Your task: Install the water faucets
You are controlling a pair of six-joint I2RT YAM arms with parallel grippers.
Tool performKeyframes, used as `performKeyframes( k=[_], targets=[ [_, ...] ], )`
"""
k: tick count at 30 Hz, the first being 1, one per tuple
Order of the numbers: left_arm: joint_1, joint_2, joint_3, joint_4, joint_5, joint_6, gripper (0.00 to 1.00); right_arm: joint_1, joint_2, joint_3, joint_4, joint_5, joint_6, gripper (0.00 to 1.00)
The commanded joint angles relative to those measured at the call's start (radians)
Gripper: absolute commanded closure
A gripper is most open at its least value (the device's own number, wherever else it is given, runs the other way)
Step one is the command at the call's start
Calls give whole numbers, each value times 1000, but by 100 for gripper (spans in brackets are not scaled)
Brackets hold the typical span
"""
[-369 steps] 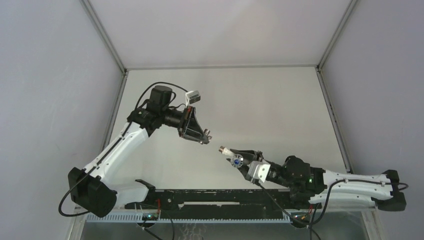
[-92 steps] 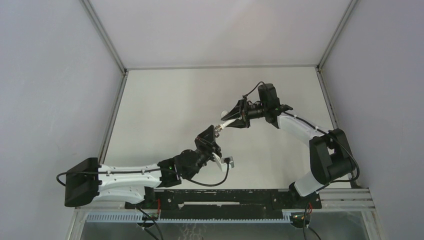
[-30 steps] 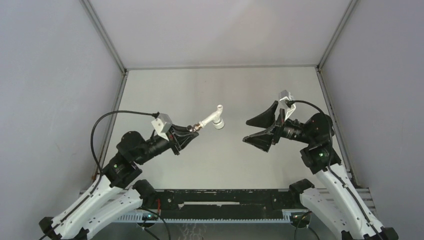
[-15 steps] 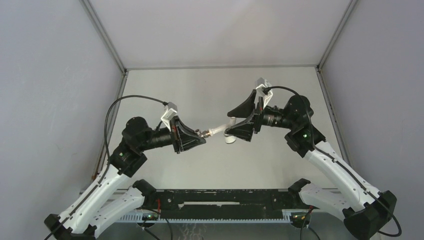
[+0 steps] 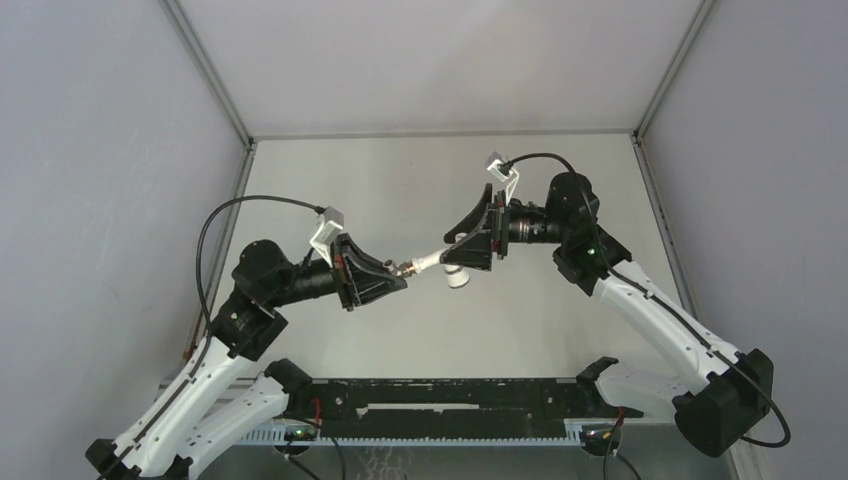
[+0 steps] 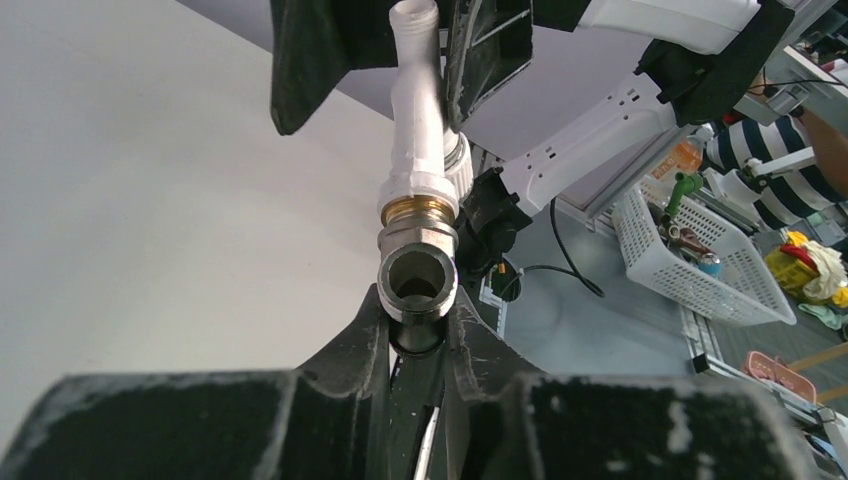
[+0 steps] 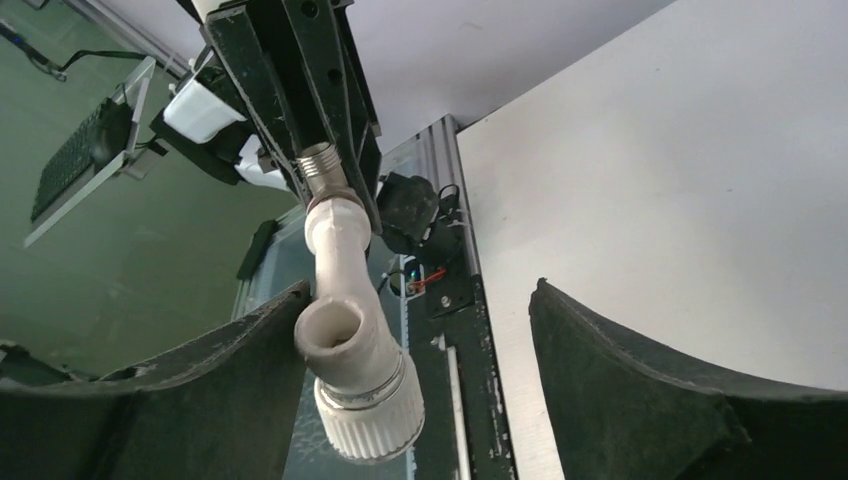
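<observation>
The water faucets hang joined in mid-air above the table's middle: a white plastic tap piece (image 5: 440,262) (image 6: 418,130) (image 7: 345,330) is screwed into a short grey metal fitting (image 5: 404,268) (image 6: 417,275) (image 7: 322,165). My left gripper (image 5: 398,272) (image 6: 417,320) is shut on the metal fitting. My right gripper (image 5: 455,250) (image 7: 420,290) is open, and its wide jaws straddle the tap's far end with the ribbed white cap. The tap lies close against one right finger (image 7: 230,370), with a wide gap to the other.
A black rail (image 5: 450,395) runs along the table's near edge between the arm bases. Grey walls close the table (image 5: 400,180) on the left, right and back. Beyond the edge, the left wrist view shows a white basket (image 6: 700,260).
My right arm has swung left and its open jaws have come around the tap's end. The left arm has shifted slightly, still holding the joined parts.
</observation>
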Motion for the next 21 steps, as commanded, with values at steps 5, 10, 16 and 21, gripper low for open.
performKeyframes(
  k=[5, 10, 16, 21],
  targets=[
    [9, -27, 25, 51, -55, 64, 100, 0, 19, 26, 56, -108, 128, 50],
    [10, -3, 26, 18, -93, 108, 100, 0, 33, 26, 63, -118, 222, 67],
    [5, 20, -13, -17, -165, 259, 100, -13, 108, 26, 99, -206, 499, 94],
    [-34, 34, -54, -27, -301, 446, 100, -41, 204, 25, 6, -286, 669, 100]
  ],
)
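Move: The white faucet, still joined to the metal tee in the left fingers, lies between the open right fingers, its middle about 2 cm back and 1 cm left of that hand's point, roughly level. The tee is some 9 cm to the right hand's left and 3 cm back. From the left hand the faucet's middle is about 8 cm to the right and 2 cm ahead, level. Back about 1.5 cm goes the right hand as its fingers close and pinch the faucet's white body; then it comes forward again, sinking about 2 cm and rolling some 30 degrees, front side down, to screw the faucet in the tee. The left hand keeps its grip on the tee, moving about 3 cm forward and 3 cm down and tilting slightly the opposite way. ##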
